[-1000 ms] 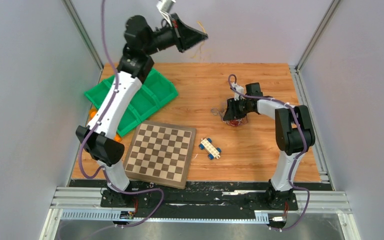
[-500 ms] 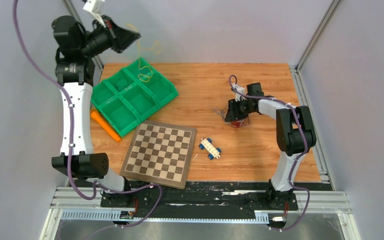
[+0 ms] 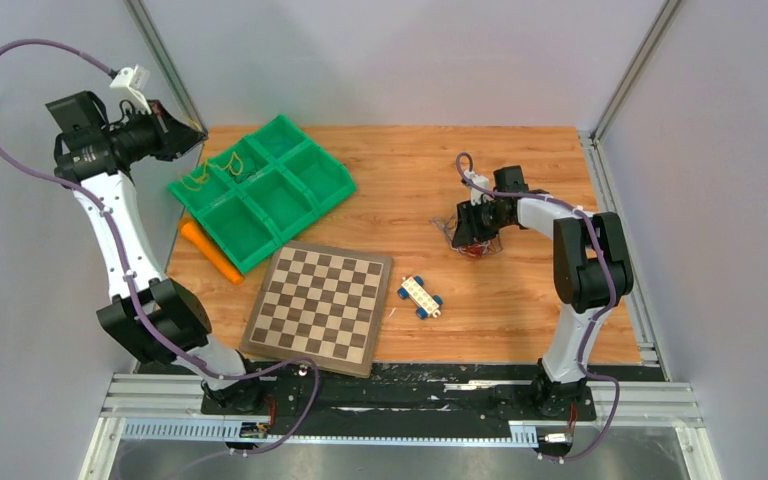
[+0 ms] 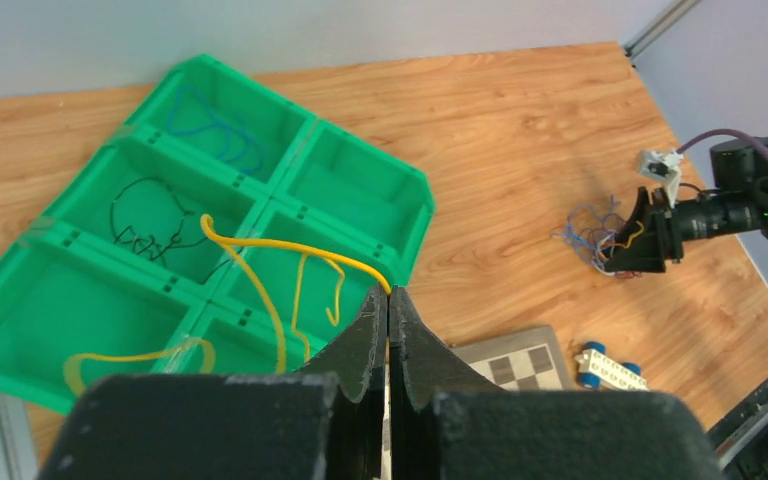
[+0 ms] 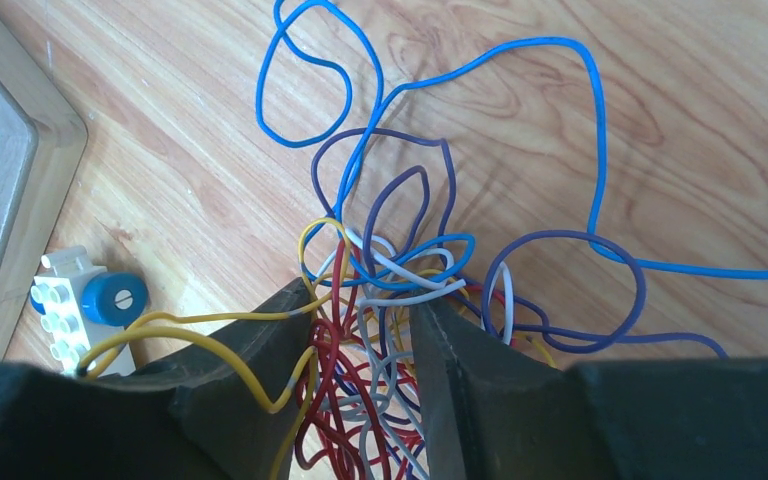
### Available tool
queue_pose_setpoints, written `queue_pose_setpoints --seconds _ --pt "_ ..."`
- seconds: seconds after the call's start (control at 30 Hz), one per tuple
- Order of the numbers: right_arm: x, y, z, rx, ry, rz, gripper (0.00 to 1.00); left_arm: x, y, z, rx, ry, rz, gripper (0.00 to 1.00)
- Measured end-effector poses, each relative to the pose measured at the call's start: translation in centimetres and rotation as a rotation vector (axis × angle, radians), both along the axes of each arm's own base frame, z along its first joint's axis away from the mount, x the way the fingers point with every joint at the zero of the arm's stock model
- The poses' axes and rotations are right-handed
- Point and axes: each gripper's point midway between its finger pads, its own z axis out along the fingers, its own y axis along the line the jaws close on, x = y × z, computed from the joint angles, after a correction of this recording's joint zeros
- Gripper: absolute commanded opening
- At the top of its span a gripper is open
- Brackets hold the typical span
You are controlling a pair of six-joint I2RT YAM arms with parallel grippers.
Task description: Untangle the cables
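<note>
The tangled clump of cables point(image 5: 400, 290), red, yellow, blue, purple and white, lies on the table right of centre point(image 3: 468, 243). My right gripper point(image 5: 360, 300) is down at the clump, open, with the red and white strands loose between its fingers; it also shows in the top view point(image 3: 465, 232). My left gripper point(image 4: 388, 293) is shut on one yellow cable point(image 4: 290, 247), which hangs into the green tray point(image 4: 412, 205). In the top view the left gripper point(image 3: 188, 128) is at the far left, above the tray's back corner.
The green compartment tray point(image 3: 338, 186) holds a blue strand point(image 4: 222, 135) and a black strand point(image 4: 145, 215). A chessboard point(image 3: 322, 306), a white and blue toy car point(image 3: 420, 297) and an orange stick point(image 3: 210, 250) lie on the table.
My left arm has swung from high at the back centre to the far left and lower, carrying the yellow cable over the tray. The right gripper has stayed at the clump.
</note>
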Motion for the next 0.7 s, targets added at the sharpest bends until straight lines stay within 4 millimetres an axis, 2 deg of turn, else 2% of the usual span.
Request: queue_pose_setpoints --seconds 0.2,0.33,0.43,0.53,0.7 --pt "-0.4 -0.4 0.0 -0.020 0.025 -0.003 0.43 1.9 3.5 -3.9 -0.045 0.063 0.009 0.00" --pt "-0.5 -0.6 0.0 -0.036 0.037 -0.005 0.43 3.4 4.7 -7.2 -0.072 0.116 -0.003 0.00" --pt "-0.4 -0.7 -0.1 -0.038 0.046 -0.004 0.43 4.2 5.4 -8.8 -0.070 0.133 -0.008 0.00" --pt "-0.5 -0.7 -0.1 -0.039 0.050 -0.003 0.43 5.1 6.2 -9.4 -0.054 0.128 -0.005 0.00" --pt "-0.5 -0.7 -0.1 -0.040 0.052 -0.001 0.43 6.5 7.7 -8.8 -0.016 0.086 0.008 0.00"
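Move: The left hand holds one end of the yellow cable, which dangles below it. The tray's empty left compartment lies about 9 cm ahead, 15 cm to the left and 35 cm below. The compartment with the dark cable is some 15 cm ahead and 6 cm left, and the orange tube 4 cm back and 10 cm left, both about as far below. From the right hand, the left compartment is roughly 11 cm ahead and 67 cm left, about level. With its fingers still shut on the end of the yellow cable, the left hand sinks about 9 cm while carrying it some 7 cm forward and 8 cm left towards the tray's left compartment, the drop levelling off near the end as the forward and leftward travel goes on and the wrist barely tilts. The right hand stays practically in place down at the tangle, fingers half open with the red, grey and blue cables still between them. ##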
